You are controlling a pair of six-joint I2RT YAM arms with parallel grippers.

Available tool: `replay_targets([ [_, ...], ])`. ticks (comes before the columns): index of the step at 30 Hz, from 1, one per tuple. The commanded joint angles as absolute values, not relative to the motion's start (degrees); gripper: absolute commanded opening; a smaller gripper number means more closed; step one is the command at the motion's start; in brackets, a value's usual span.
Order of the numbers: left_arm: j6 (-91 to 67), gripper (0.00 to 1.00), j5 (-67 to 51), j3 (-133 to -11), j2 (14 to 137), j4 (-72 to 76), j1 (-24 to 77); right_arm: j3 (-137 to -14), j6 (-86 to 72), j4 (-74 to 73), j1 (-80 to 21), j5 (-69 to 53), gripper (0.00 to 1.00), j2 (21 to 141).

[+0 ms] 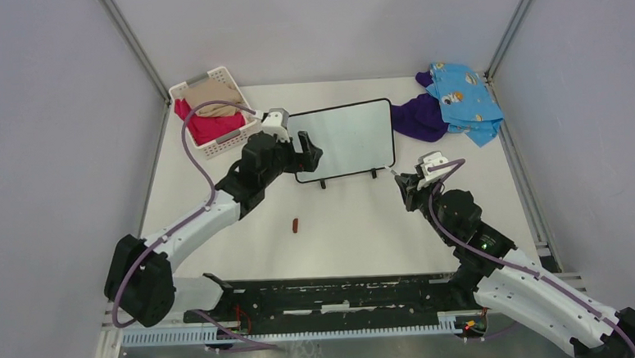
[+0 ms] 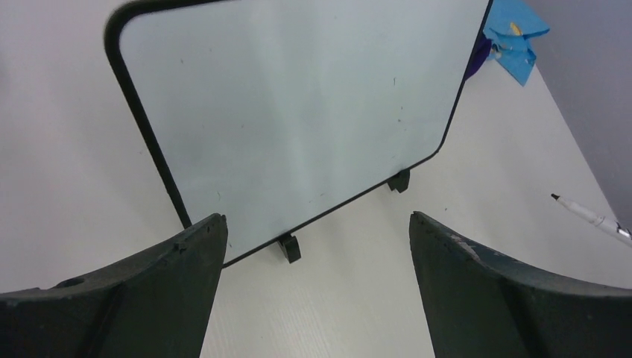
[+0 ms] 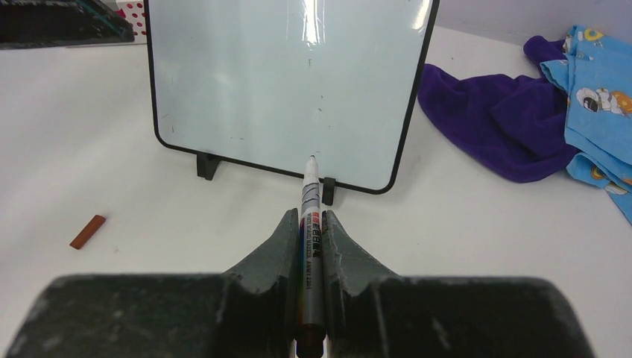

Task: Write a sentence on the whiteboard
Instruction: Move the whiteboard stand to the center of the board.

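Note:
The whiteboard (image 1: pixel 347 139) (image 2: pixel 298 97) (image 3: pixel 291 82) stands tilted on its small black feet at mid-table. No sentence is in view on it; only a few faint specks mark the surface. My left gripper (image 1: pixel 307 155) (image 2: pixel 317 216) is open at the board's lower left corner, with nothing between its fingers. My right gripper (image 1: pixel 405 183) (image 3: pixel 307 215) is shut on an uncapped marker (image 1: pixel 395 173) (image 3: pixel 309 194) (image 2: pixel 592 216). The marker's tip points at the board's lower right edge, a little short of it.
A white basket (image 1: pixel 180 91) of clothes sits at the back left. A purple cloth (image 1: pixel 416 118) (image 3: pixel 492 119) and a blue patterned cloth (image 1: pixel 463 97) (image 3: pixel 596 97) lie at the back right. A small red-brown piece (image 1: pixel 294 225) (image 3: pixel 88 231) lies in front of the board.

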State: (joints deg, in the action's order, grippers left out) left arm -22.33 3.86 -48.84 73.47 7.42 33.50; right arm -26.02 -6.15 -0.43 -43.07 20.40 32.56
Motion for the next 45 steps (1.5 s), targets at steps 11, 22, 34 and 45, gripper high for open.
replay_targets([
  [11, -32.9, 0.9, 2.18, -45.48, 83.12, 4.62, 36.5, -25.58, -5.89, 0.91, -43.05, 22.51, 0.0, 30.55],
  [22, -34.27, 0.57, 10.23, -55.84, 96.22, -1.77, 40.27, -25.86, -6.01, 0.49, -43.02, 23.03, 0.0, 29.75],
  [34, -31.26, 0.52, 16.17, -57.13, 101.11, 2.29, 41.26, -26.39, -5.81, 0.11, -43.1, 22.95, 0.0, 29.56],
  [45, -29.0, 0.45, 16.43, -57.97, 102.62, 5.36, 42.01, -26.51, -6.05, 0.15, -43.06, 22.83, 0.0, 29.97],
])
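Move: The whiteboard's left stand is roughly 18 cm below the left hand, about 1 cm ahead and 4 cm to its right. The right stand sits some 12 cm right of that stand and 2 cm farther out, while the red cap lies about 12 cm nearer the base and 7 cm to the left of it. From the right hand, the left stand is about 12 cm ahead, 17 cm left and 19 cm below. The left hand drops about 17 cm in front of the board towards its left stand, drawing back a little on the way down before easing forward again and shifting some 4 cm right. The wrist tips the fingers down by about 25 degrees and lifts its left side somewhat, while the wide-open fingers narrow to about half and come to either side of the stand, without a visible pinch. ##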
